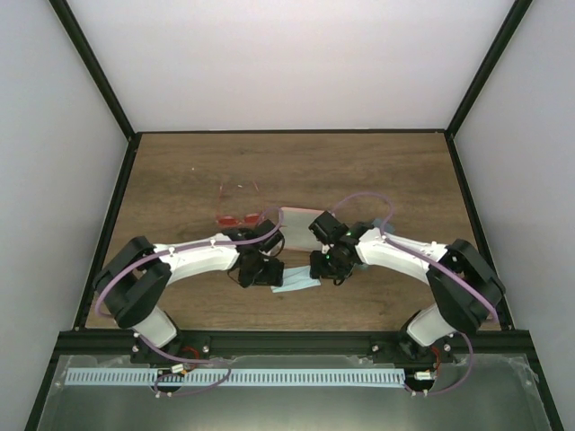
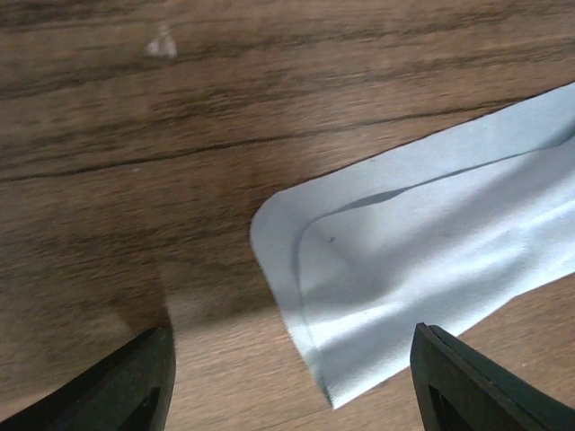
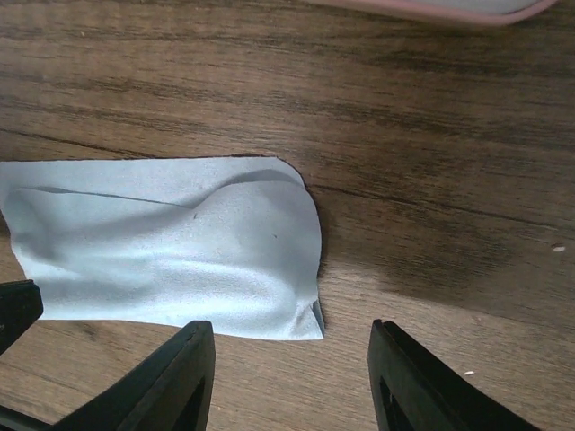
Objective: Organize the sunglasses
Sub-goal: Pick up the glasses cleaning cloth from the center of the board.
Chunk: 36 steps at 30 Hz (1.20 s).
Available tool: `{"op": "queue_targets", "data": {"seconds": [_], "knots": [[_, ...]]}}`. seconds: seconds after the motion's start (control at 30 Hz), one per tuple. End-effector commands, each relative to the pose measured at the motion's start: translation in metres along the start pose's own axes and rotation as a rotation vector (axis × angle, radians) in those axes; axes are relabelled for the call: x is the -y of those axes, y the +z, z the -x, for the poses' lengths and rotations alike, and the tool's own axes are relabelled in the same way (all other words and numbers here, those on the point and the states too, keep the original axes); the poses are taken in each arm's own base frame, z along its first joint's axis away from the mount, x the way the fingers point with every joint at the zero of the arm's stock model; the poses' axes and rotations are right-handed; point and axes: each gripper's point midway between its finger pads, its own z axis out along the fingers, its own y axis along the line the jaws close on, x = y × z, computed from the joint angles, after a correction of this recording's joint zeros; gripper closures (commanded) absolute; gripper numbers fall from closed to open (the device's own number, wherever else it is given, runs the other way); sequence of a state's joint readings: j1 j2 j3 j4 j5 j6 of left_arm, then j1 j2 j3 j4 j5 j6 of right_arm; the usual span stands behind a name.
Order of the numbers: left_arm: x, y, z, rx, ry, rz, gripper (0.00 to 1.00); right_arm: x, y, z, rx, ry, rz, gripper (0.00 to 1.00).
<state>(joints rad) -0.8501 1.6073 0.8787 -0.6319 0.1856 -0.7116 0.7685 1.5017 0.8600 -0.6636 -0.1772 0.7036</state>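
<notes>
One pair of orange-red sunglasses lies on the wooden table beyond the left arm, its faint thin temple arms open behind it. Neither wrist view shows them. My left gripper [image 1: 260, 271] [image 2: 292, 391] is open and low over the table, with the folded corner of a light blue cloth [image 2: 422, 260] lying between its fingers, ungripped. My right gripper [image 1: 328, 263] [image 3: 292, 382] is open too, just off the cloth's [image 3: 171, 251] other end. The cloth [image 1: 296, 283] lies flat between the two grippers.
A pale pink oblong case [image 1: 296, 220] lies behind the grippers, next to the orange-red pair; its rim [image 3: 431, 9] shows at the top of the right wrist view. Black frame posts and white walls bound the table [image 1: 377, 171].
</notes>
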Motion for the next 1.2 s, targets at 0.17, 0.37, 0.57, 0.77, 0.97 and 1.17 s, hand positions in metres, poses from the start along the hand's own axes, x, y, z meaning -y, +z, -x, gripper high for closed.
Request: {"op": "queue_targets", "data": {"seconds": [0.17,0.37,0.57,0.77,0.97,1.17], "knots": [[0.007,0.013,0.001,-0.026,0.0,-0.007,0.34,-0.008,0.011,-0.002,-0.037,-0.031,0.021,0.51],[0.014,0.014,-0.001,-0.038,0.019,-0.03,0.46,-0.013,0.015,-0.006,-0.059,-0.028,0.054,0.54],[0.015,0.019,-0.004,-0.057,0.026,-0.037,0.58,-0.015,0.022,-0.009,-0.084,-0.025,0.076,0.58],[0.015,0.017,-0.003,-0.046,0.029,-0.032,0.69,-0.02,0.024,-0.01,-0.096,-0.026,0.099,0.71],[0.012,0.018,-0.001,-0.033,0.03,-0.027,0.76,-0.019,0.026,-0.013,-0.105,-0.019,0.104,0.75],[0.007,0.02,0.0,-0.019,0.029,-0.004,0.9,-0.02,0.025,-0.012,-0.098,-0.017,0.11,0.94]]}}
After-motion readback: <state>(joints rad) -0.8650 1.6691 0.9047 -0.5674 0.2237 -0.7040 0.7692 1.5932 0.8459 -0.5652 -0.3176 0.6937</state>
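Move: The cloth lies flat between my hands: its middle is about 6 cm right of my left hand and 2 ahead, and about 7 cm left of my right hand and 1 ahead, a centimetre or two below both. The open pink case is some 12 cm ahead of my right hand and 4 cm to its left. The blue case sits roughly 8 cm ahead and 9 cm right of that hand; the red glasses are about 18 cm ahead and 6 cm left of my left hand. I bring both hands in on the cloth's two short ends. My left slides about 2 cm right just over the table while its fingers close on the near left corner; my right sinks some 2 cm and goes about as far left, drawing slightly back and tilting a few degrees, then shuts its half-open fingers. Each hand ends pinching its near corner. ##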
